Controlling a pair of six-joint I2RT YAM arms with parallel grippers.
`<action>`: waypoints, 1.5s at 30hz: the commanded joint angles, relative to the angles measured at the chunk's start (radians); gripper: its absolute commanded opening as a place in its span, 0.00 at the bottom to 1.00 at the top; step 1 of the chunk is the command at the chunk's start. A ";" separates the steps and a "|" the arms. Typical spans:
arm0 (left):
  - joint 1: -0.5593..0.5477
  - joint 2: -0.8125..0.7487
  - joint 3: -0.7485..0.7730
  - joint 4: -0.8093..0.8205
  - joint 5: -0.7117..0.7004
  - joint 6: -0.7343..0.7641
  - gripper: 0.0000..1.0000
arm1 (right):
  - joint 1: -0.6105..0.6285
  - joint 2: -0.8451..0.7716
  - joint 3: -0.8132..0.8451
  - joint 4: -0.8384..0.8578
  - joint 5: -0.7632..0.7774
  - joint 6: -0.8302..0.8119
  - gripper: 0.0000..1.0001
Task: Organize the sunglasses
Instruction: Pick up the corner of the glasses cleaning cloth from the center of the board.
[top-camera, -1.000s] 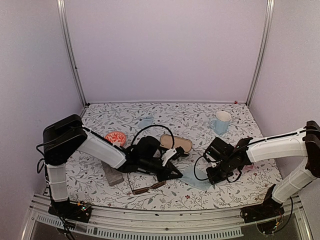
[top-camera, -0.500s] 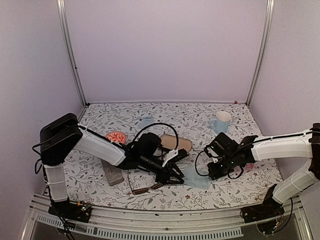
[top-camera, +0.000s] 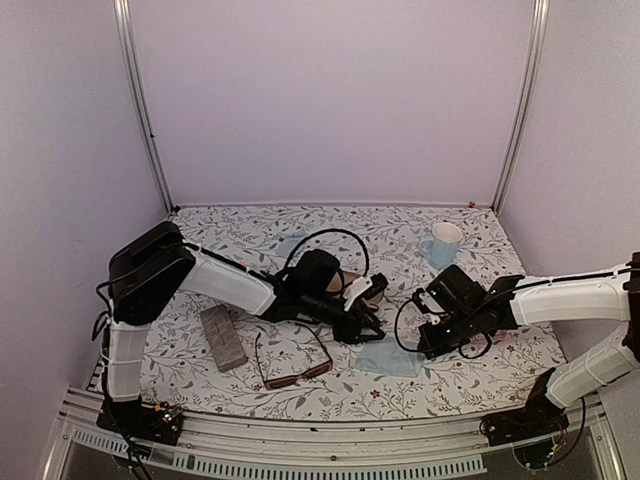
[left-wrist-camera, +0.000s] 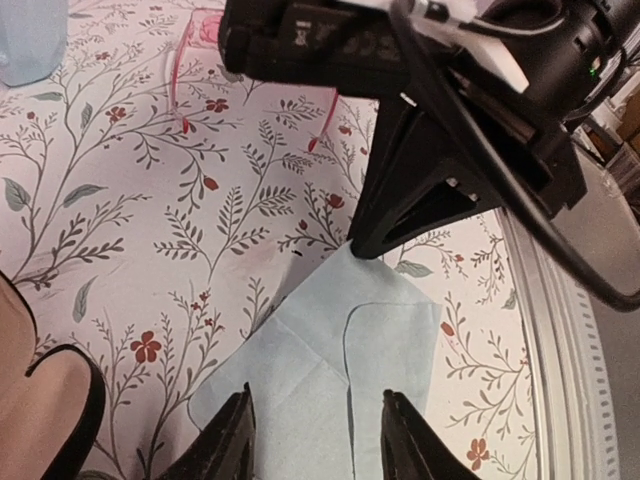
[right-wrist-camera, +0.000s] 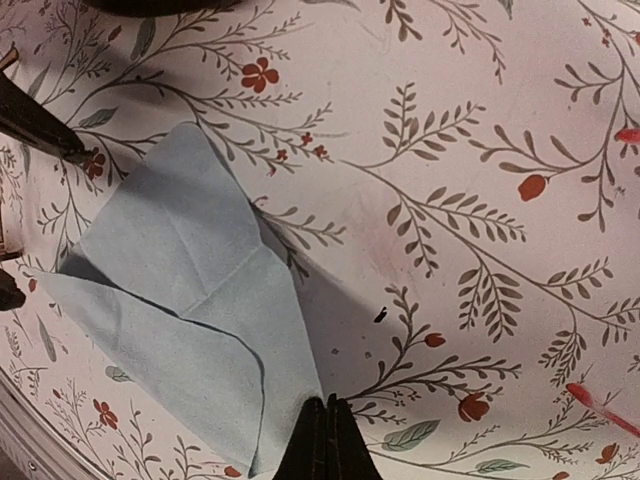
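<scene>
The dark brown sunglasses (top-camera: 290, 365) lie with temples unfolded on the floral table near the front, free of both grippers. The pink-red sunglasses (left-wrist-camera: 250, 75) lie under the right arm, seen as a pink speck (top-camera: 495, 335) from above. My left gripper (left-wrist-camera: 315, 440) is open, its fingers straddling a pale blue cloth (left-wrist-camera: 330, 370) with nothing between them; from above it (top-camera: 365, 328) sits at the cloth's (top-camera: 390, 355) left edge. My right gripper (right-wrist-camera: 325, 435) is shut on the cloth's (right-wrist-camera: 180, 290) corner, which is lifted off the table.
A grey rectangular case (top-camera: 222, 337) lies at the front left. The open black oval case (top-camera: 355, 285) with a tan inside sits under the left arm's wrist. A pale blue mug (top-camera: 440, 243) stands at the back right.
My left gripper has opened and moved back and to the right, away from the brown sunglasses, which now lie free. The right gripper has shifted slightly back with the cloth corner.
</scene>
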 joint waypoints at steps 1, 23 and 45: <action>0.005 0.017 0.016 -0.029 -0.022 0.008 0.44 | -0.020 -0.027 -0.013 0.037 -0.021 -0.009 0.00; -0.009 0.127 0.117 -0.199 -0.205 0.087 0.36 | -0.033 -0.021 -0.032 0.066 -0.045 -0.010 0.00; 0.000 0.067 0.039 -0.063 -0.127 -0.008 0.00 | -0.042 -0.024 -0.021 0.069 -0.041 -0.019 0.00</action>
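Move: The free far-left corner of the cleaning cloth lies about 2 cm ahead of the left hand and 5 cm below it, neither left nor right. The open glasses case stands roughly 14 cm ahead and 6 cm to the left of the left hand; the brown sunglasses lie some 17 cm to its left and 4 cm back, all on the table. From the right hand, which still holds the cloth's right-hand corner, the free corner is about 11 cm left, 4 cm ahead and 2 cm lower. The left hand, its fingers half open and pointing to the right and down, sinks about 5 cm while reaching some 3 cm forward to the cloth's free far-left corner, the fingers tipping roughly 10 degrees steeper on the way. Down near the table it shuts its fingers and pinches that corner, easing back about 1 cm as they close, while the right hand stays nearly still and keeps its shut grip on the cloth's right-hand corner. ##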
